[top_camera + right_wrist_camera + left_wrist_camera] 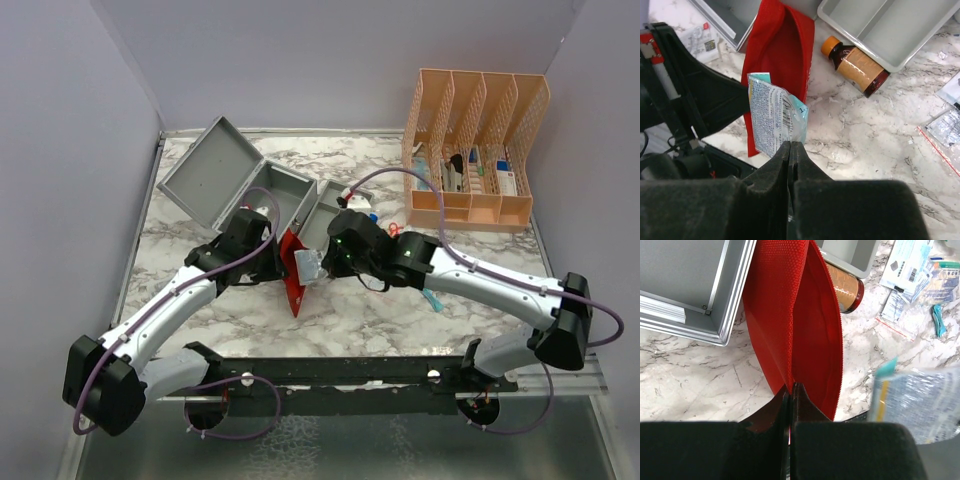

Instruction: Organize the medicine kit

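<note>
The medicine kit (215, 175) lies open at the back left, its lid tipped back; a corner of it (685, 285) shows in the left wrist view. Its grey inner tray (885, 25) sits beside it on the table. A red pouch (795, 315) stands on edge with its zip open. My left gripper (791, 386) is shut on the pouch's upper edge. My right gripper (790, 144) is shut on a white and teal sachet (772, 117), held just beside the pouch's mouth (785, 50). A brown bottle (855, 62) with an orange cap lies against the tray.
A peach slotted organizer (475, 150) holding boxes stands at the back right. Loose packets (912, 270) and a clear zip bag (947, 127) lie on the marble to the right of the tray. The left arm (680, 100) is close on the right gripper's left.
</note>
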Tool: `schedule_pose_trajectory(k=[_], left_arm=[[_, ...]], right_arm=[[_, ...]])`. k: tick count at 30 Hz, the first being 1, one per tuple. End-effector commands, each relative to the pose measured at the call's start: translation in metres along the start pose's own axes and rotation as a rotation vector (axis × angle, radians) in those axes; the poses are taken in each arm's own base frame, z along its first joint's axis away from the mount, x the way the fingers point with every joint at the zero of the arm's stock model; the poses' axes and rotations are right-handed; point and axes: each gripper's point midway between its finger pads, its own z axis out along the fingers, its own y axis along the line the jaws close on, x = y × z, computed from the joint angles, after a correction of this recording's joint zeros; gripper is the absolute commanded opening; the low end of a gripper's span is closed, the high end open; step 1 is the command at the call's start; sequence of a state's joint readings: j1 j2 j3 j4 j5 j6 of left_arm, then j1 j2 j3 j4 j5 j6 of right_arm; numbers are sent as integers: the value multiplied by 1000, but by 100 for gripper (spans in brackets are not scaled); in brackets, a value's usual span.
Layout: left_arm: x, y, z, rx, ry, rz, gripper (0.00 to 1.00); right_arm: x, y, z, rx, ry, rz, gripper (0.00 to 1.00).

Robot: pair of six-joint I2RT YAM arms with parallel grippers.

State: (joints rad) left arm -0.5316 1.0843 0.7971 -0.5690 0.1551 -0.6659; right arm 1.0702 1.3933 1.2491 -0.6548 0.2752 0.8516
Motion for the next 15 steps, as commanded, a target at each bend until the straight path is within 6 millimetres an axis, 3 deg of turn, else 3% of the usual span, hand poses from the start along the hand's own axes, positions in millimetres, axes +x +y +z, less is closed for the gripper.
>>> schedule_pose_trajectory(k=[1, 15], left_arm=[[-2, -2, -5, 8, -23, 26, 0], [10, -7, -9, 63, 8, 64, 0]], right_arm=[[-8, -12, 12, 170, -65, -3, 1], [1, -9, 64, 277, -57, -27, 1]])
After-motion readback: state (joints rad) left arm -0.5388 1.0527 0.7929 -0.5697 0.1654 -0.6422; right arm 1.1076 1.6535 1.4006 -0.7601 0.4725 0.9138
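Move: Below and to the left of the right hand, which already holds the packet, the red pouch has its middle about 8 cm left, 1 cm back and 10 cm down. The brown bottle lies nearly under that hand, 2 cm ahead, 1 cm left and 15 cm down; the grey tray is 11 cm ahead, 3 cm right and 16 cm down. From the left hand pinching the pouch, its middle is 3 cm right, 1 cm ahead and 6 cm down. Lowering the held packet about 5 cm towards the pouch's open mouth, the right hand also works some 3 cm forward and a little left. Its wrist rolls roughly 15 degrees so the fingers point more steeply down, with a slight clockwise turn, and they keep their pinch. The left hand stays almost in place, still gripping the pouch's edge to hold it up. ##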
